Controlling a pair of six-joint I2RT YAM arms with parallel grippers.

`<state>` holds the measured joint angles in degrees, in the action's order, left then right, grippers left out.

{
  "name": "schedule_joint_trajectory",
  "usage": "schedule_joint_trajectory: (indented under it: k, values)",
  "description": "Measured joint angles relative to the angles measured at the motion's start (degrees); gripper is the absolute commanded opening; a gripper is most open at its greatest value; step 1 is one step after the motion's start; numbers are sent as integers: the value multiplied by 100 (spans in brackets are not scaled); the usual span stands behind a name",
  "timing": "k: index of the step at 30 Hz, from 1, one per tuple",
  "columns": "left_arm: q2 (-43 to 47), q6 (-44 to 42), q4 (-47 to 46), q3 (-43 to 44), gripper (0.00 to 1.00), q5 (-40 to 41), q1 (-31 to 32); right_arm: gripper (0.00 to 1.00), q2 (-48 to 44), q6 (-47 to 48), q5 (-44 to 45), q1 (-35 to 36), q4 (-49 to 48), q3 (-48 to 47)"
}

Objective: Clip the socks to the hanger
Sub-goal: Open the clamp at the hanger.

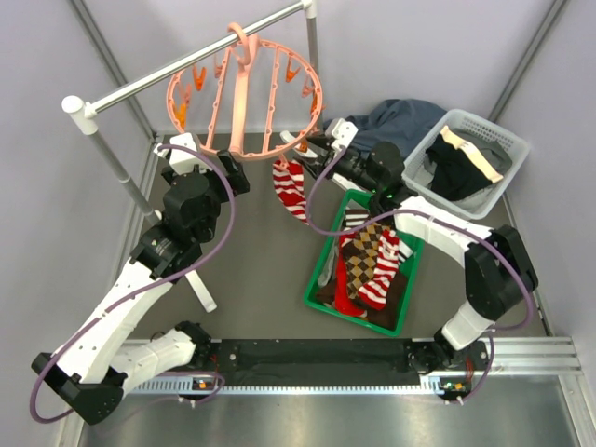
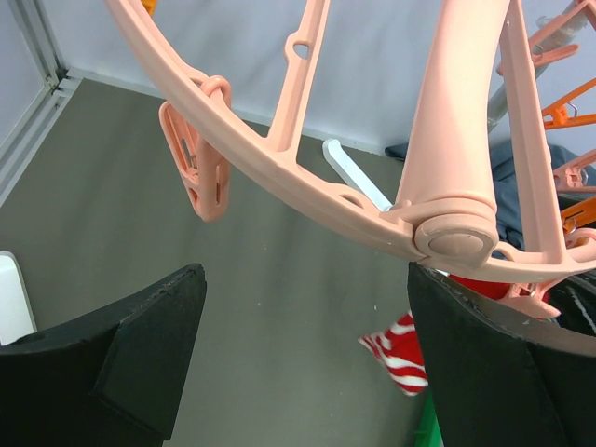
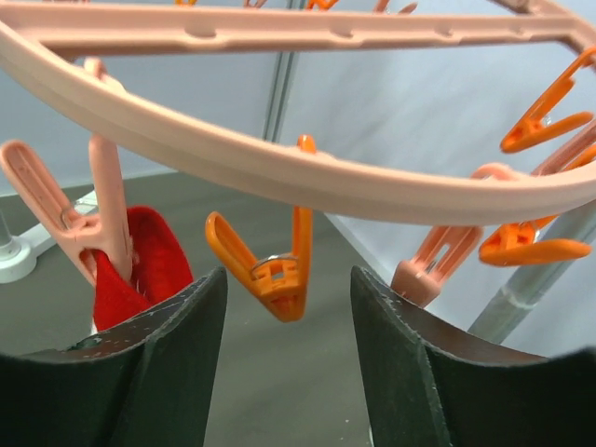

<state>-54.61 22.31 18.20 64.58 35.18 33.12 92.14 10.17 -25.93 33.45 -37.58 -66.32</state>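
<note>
The salmon-pink ring hanger (image 1: 244, 93) hangs by its hook from the grey rail. A red-and-white striped sock (image 1: 291, 186) hangs from a clip at the ring's near edge; its tip shows in the left wrist view (image 2: 402, 352). More socks (image 1: 370, 259), argyle, striped, red and brown, lie in the green tray (image 1: 315, 285). My left gripper (image 2: 307, 307) is open and empty just below the ring's rim (image 2: 279, 149). My right gripper (image 3: 289, 298) is open, its jaws on either side of an orange clip (image 3: 276, 272), apart from it. A pink clip (image 3: 93, 233) holds red fabric at its left.
A white laundry basket (image 1: 503, 149) with black and cream garments stands at the right back. A dark blue-grey cloth (image 1: 402, 121) lies behind the right arm. The rail's left post (image 1: 200, 289) runs down beside the left arm. Grey walls close in at the left, right and back.
</note>
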Motion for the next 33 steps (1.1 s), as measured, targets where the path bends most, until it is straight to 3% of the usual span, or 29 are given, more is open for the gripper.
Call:
schedule_joint_trajectory:
  k: [19,26,33]
  values:
    - [13,4,31,2,94,-127,-11,11,170,-153,-278,0,-85,2]
    - [-7,-50,352,236,94,-275,-44,6,-216,-273,-190,127,192,251]
    - [-109,-146,621,549,94,-391,-170,3,-1029,-201,404,817,745,376]
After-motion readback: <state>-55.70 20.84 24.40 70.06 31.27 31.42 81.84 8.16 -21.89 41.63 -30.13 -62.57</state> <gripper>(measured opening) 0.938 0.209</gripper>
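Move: Between the right hand's open fingers, only about 1 cm to the left and 1 cm lower, hangs the orange clamp on the hanger's near right rim. The pink clamp with the striped sock sits some 4 cm back and 5 cm left of the right hand, at about its height; the hanger ring's middle is roughly 12 cm ahead, 16 cm left and 4 cm higher. From the left hand, the orange clamp lies about 8 cm ahead, 23 cm right and 2 cm lower. Easing down and left by about 1 cm, the right hand shuts its fingers on the lower body of the orange clamp under the rim and pinches it. Keeping that hold, it then pulls back towards the base about 7 cm, speeding up, and rises some 3 cm late in the pull. ##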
